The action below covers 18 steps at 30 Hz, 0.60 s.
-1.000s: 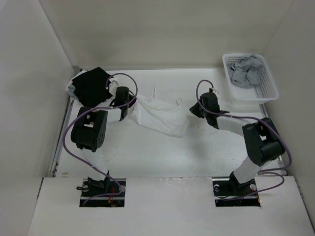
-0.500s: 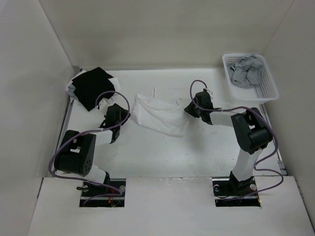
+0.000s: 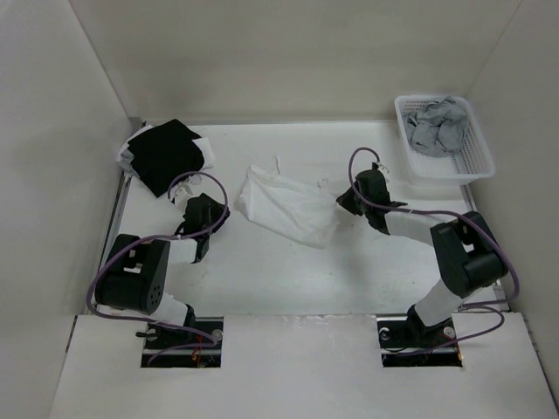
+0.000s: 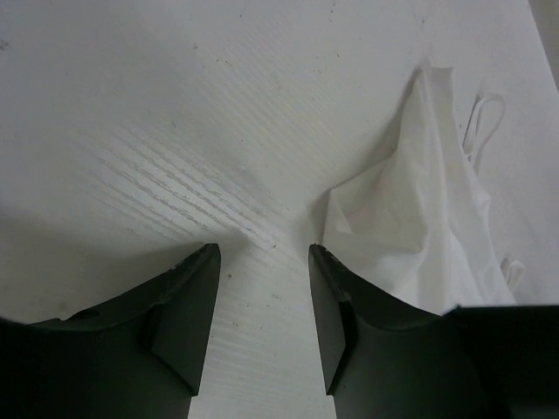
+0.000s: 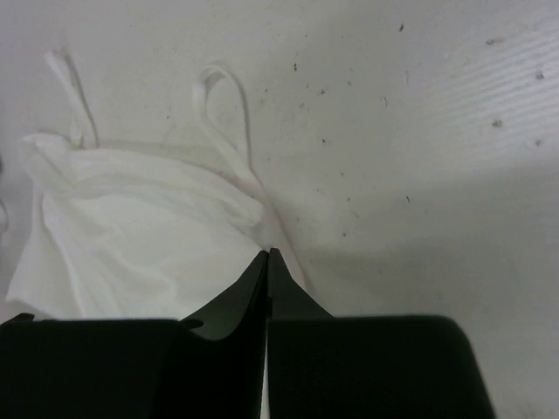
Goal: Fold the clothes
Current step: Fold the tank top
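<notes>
The clothes, a thin white camisole, lie crumpled in the middle of the table, their two narrow straps trailing toward the back. My right gripper is at their right corner. In the right wrist view its jaws are pressed together on the fabric's edge, where a strap joins. My left gripper is a short way left of the camisole. In the left wrist view it stands open over bare table, with the white cloth just right of its right finger.
A black garment with white edges lies at the back left corner. A white basket holding grey garments stands at the back right. Tall white walls close in the table's left, back and right sides.
The left gripper let go of the camisole's left side, opened and moved toward the front. The right gripper opened, then shut at the right corner, and the cloth has bunched slightly.
</notes>
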Tool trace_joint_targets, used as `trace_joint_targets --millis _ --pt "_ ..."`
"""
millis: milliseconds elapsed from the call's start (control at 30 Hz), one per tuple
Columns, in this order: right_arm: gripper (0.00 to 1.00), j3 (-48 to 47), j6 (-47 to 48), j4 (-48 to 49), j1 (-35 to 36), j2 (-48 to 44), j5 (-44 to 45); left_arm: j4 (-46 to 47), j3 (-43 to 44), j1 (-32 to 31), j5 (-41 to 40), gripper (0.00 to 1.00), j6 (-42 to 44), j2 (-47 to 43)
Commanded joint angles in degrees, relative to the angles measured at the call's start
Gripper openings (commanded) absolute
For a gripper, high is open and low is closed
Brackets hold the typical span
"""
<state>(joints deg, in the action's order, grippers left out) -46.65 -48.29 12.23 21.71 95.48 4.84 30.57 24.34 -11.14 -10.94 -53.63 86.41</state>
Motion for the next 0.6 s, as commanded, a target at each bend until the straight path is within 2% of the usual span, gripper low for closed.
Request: trace_joint_targets --millis 0,233,300,367,433,500,567 --pt "0.03 2.5 -0.6 3.1 -0.8 -4.9 1.7 2.5 -1.5 0.4 0.9 0.44 -0.1 -3.4" --pt "0.1 -0.6 -0.7 2.4 -3.0 2.5 1.6 3.4 -4.1 -2.0 0.4 0.44 1.8 -8.9" --pt "0.18 0.0 -1.0 2.4 -3.0 0.5 3.1 5.1 -4.6 -3.2 1.0 0.44 3.6 -9.5" --pt "0.34 1.9 -0.7 2.2 -1.5 -3.2 4.8 6.2 -4.7 -4.5 1.2 0.44 5.0 -9.6" --pt "0.41 4.9 0.1 2.0 0.9 -7.3 5.3 6.4 -3.7 -4.6 1.3 0.44 5.5 -8.0" --pt "0.41 9.9 0.0 1.7 3.7 -12.4 5.5 6.4 -2.6 -4.2 1.8 0.44 4.8 -6.1" --pt "0.34 15.5 -0.5 1.7 6.8 -17.4 5.6 7.3 -1.7 -3.8 2.3 0.44 4.1 -3.9"
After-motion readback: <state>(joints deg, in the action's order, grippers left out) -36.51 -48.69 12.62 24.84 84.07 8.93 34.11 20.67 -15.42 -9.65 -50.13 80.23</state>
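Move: The white tank top lies crumpled on the table, its middle about 16 cm right of the open left hand, roughly level with it and 2 cm lower. From the right hand, whose closed fingers are at the garment's upper right corner, that middle is some 12 cm left, 2 cm back and 4 cm below. The near strap is about 4 cm ahead and 4 cm left of the right hand, the far strap roughly 10 cm ahead and 16 cm left. The tank top's upper right corner, pinched in the right hand's shut fingers, is carried about 3 cm right and, after a small rise, set down; the fingers then open, and the hand draws back some 4 cm, rising, along the garment's right edge. The open left hand rises and shifts right, about 3 cm each way, towards the tank top's left side, turning slightly clockwise and tipping up a little. ##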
